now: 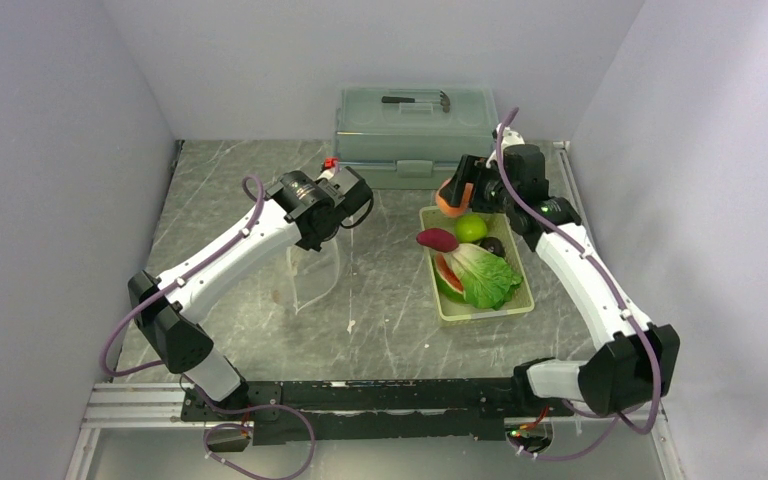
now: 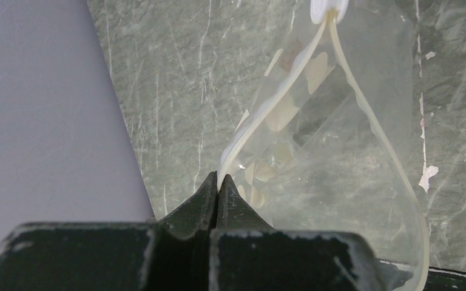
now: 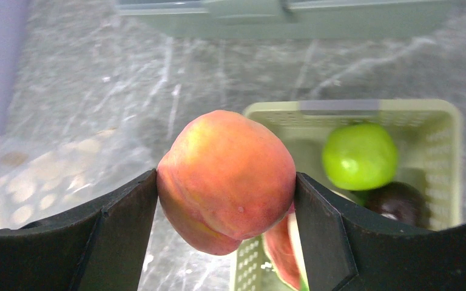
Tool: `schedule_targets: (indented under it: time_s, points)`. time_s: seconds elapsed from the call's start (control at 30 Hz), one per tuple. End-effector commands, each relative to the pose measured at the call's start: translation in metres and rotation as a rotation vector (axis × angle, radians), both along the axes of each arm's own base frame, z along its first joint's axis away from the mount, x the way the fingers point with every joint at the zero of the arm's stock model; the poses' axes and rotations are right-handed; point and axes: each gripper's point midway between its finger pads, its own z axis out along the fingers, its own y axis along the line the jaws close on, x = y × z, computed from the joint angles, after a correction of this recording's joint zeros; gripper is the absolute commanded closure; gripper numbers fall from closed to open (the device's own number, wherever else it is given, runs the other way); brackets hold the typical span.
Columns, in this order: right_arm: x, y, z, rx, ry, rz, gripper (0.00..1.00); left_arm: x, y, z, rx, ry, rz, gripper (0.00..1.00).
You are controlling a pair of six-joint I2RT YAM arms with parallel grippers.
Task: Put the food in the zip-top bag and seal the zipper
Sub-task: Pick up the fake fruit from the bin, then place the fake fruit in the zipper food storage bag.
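Observation:
My left gripper [image 2: 218, 177] is shut on the mouth edge of the clear polka-dot zip-top bag [image 2: 334, 157] and holds it up with its mouth spread; the bag [image 1: 315, 272] hangs below that gripper [image 1: 325, 235] left of centre. The zipper [image 2: 373, 130] curves round the open mouth. My right gripper [image 3: 226, 182] is shut on the orange-red round fruit [image 3: 227, 179] and holds it above the tray's far left corner [image 1: 452, 197]. In the tray lie the lettuce [image 1: 488, 275], watermelon slice [image 1: 448, 275], purple root [image 1: 437, 239], green fruit [image 1: 471, 228] and dark piece [image 1: 494, 246].
The pale yellow-green perforated tray [image 1: 480, 312] sits right of centre. A lidded grey-green box [image 1: 415, 125] stands against the back wall. Walls close in the left, right and back sides.

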Motion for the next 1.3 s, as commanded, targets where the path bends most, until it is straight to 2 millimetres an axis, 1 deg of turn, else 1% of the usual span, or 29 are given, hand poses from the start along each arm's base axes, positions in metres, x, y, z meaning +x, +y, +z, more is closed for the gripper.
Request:
schedule_targets:
  time_s: [0.0,0.17,0.27,0.37,0.57,0.7,0.83,0.97,1.07,1.27]
  points:
    - [-0.021,0.043,0.041,0.121,-0.122,0.177,0.58,0.003,-0.01,0.011,-0.06,-0.025,0.006,1.0]
    - [-0.052,0.081,0.055,0.165,-0.172,0.312,0.58,0.003,-0.012,0.013,-0.066,-0.023,0.014,1.0]
    - [-0.071,0.098,0.067,0.226,-0.209,0.381,0.58,0.004,-0.015,0.015,-0.082,-0.023,0.014,1.0]
    - [-0.09,0.114,0.074,0.278,-0.23,0.465,0.58,0.004,-0.019,0.016,-0.102,-0.018,0.01,1.0]
    - [-0.118,0.134,0.08,0.314,-0.259,0.577,0.58,0.006,-0.028,0.017,-0.144,-0.01,0.004,1.0]
    - [-0.135,0.147,0.09,0.348,-0.285,0.644,0.58,0.007,-0.035,0.018,-0.171,-0.003,-0.01,1.0]
    - [-0.147,0.157,0.103,0.381,-0.321,0.691,0.58,0.008,-0.042,0.021,-0.208,0.004,-0.018,1.0]
    - [-0.152,0.164,0.104,0.392,-0.318,0.717,0.58,0.006,-0.05,0.023,-0.261,0.021,-0.028,1.0]
    - [-0.156,0.17,0.11,0.404,-0.345,0.736,0.58,0.003,-0.056,0.026,-0.304,0.037,-0.034,1.0]
    - [-0.163,0.179,0.116,0.403,-0.369,0.773,0.58,0.0,-0.064,0.031,-0.384,0.058,-0.04,1.0]
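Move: The zip-top bag's open mouth lies about 14 cm back, 27 cm left and 5 cm below the right hand, which already holds the fake peach. Lime: 4 cm ahead and 6 right of that hand; eggplant: level ahead, 2 left; both nearly 20 cm below. From the left hand, pinching the bag's rim, the peach is about 30 cm right, 10 ahead, at similar height; the mouth 4 back, 4 right, 3 below. Leftward and back, the right hand sweeps the peach out from over the bin towards the bag, some 23 cm across the table and 9 cm up, turning about 40 degrees counter-clockwise and tipping its fingertips up, grip kept. Meanwhile the left hand, still pinching the bag's rim, shifts 5 cm right to meet it, rising slightly and rolling its fingertips rightward. ##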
